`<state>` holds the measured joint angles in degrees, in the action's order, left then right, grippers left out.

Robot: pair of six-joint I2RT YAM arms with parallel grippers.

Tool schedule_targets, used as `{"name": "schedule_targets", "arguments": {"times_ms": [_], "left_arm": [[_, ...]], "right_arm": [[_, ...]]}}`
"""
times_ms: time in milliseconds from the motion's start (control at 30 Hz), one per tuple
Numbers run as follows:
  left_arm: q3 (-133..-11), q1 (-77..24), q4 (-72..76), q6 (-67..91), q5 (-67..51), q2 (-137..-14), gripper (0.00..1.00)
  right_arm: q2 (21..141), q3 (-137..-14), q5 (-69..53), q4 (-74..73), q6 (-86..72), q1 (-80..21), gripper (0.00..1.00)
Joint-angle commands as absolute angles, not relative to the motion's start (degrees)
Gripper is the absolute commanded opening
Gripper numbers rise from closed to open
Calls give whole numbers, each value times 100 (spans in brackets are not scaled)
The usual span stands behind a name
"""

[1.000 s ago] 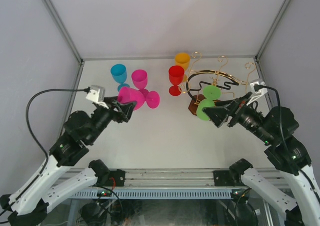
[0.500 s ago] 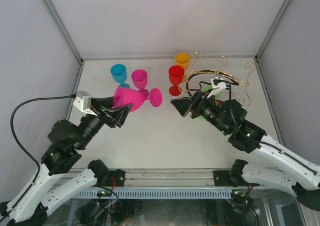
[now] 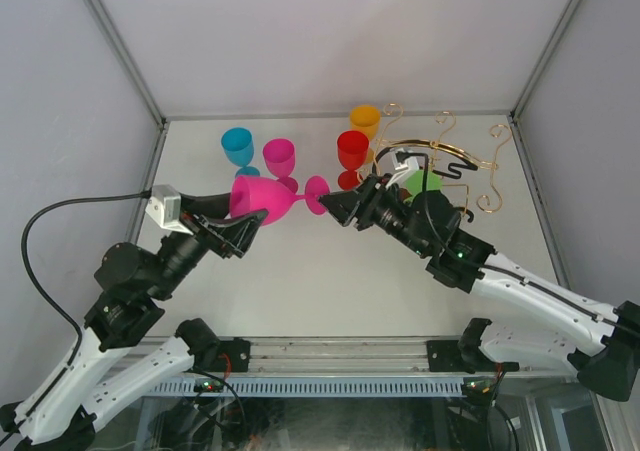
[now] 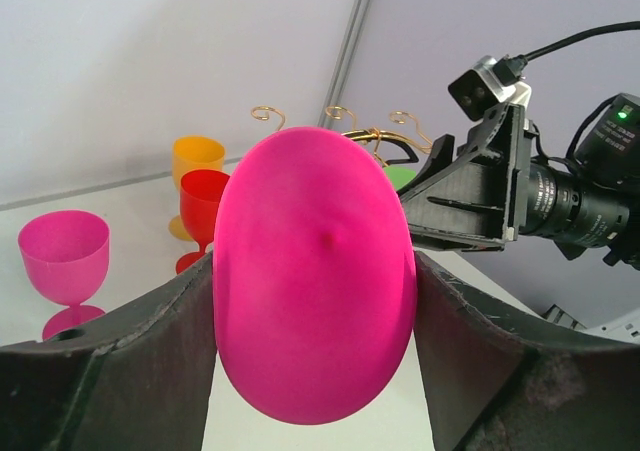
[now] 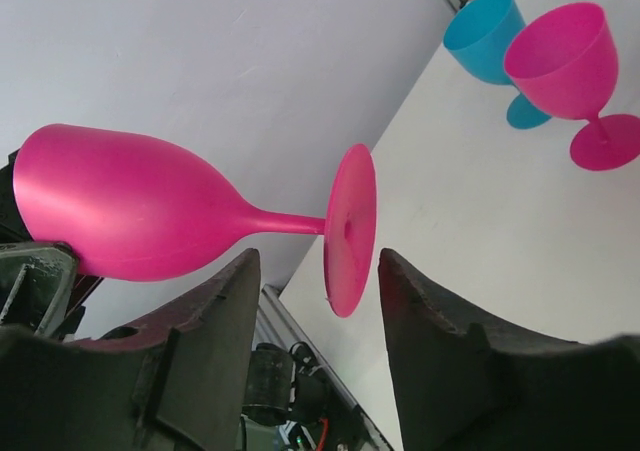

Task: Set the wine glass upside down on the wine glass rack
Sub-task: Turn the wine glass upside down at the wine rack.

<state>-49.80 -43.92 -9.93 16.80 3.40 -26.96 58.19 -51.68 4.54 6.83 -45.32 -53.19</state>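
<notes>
The pink wine glass [image 3: 262,197] lies sideways in the air, with my left gripper [image 3: 250,214] shut on its bowl [image 4: 315,271]. Its foot [image 3: 317,193] points right. My right gripper [image 5: 318,258] is open; the lower edge of the foot [image 5: 350,226] sits between its fingertips, with a gap on both sides. The gold wire wine glass rack [image 3: 445,156] stands at the back right behind the right arm. A green glass [image 3: 423,183] hangs on it. The rack's base is hidden by the arm.
A blue glass [image 3: 238,146] and a second pink glass [image 3: 279,157] stand upright at the back left. A red glass [image 3: 352,151] and an orange glass [image 3: 365,121] stand just left of the rack. White walls close in the table on three sides.
My right arm swung left, away from the rack, to the pink glass's foot, and its jaws narrowed. The left arm lifted the glass and carried it a little rightward.
</notes>
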Motion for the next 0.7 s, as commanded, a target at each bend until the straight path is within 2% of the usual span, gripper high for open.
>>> {"name": "schedule_targets", "arguments": {"times_ms": [0, 267, 567, 667], "left_arm": [[-4856, -4378, -642, 1597, 214, -2681, 46], [-4822, -4377, -624, 1549, 246, -2629, 47], [-4754, -4377, -579, 1548, 237, -2635, 47], [-4746, -4378, -579, 1547, 221, -2630, 50]], "right_arm": [[5957, -5245, 213, 1072, -4683, -5344, 48], [6097, -5265, 303, 976, -4568, -5298, 40], [6247, -5341, 260, 998, -4419, -5169, 11], [6230, -5352, 350, 940, -4290, -5168, 1]]}}
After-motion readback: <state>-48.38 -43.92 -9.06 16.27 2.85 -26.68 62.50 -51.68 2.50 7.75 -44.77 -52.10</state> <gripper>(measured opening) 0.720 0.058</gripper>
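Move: The held pink glass lies on its side in the left hand, its foot 3 cm to the right hand's left, 2 cm ahead and roughly 1 cm above. From the left hand that foot is about 9 cm right, 5 cm ahead and 3 cm lower. From the right hand, the red glass stands about 25 cm ahead, 5 cm right, the standing pink glass 24 cm ahead, 11 cm left, both some 20 cm lower; the rack is 17 cm ahead, 22 cm right, 12 cm lower. The held pink glass's foot is pinched near its lower rim by the right hand, which sinks about 2.5 cm while easing roughly 1 cm forward and 1 cm left, its fingers closing from half open to nearly shut, one on each face of the disc. The left hand keeps its grip on the bowl and stays in place. ##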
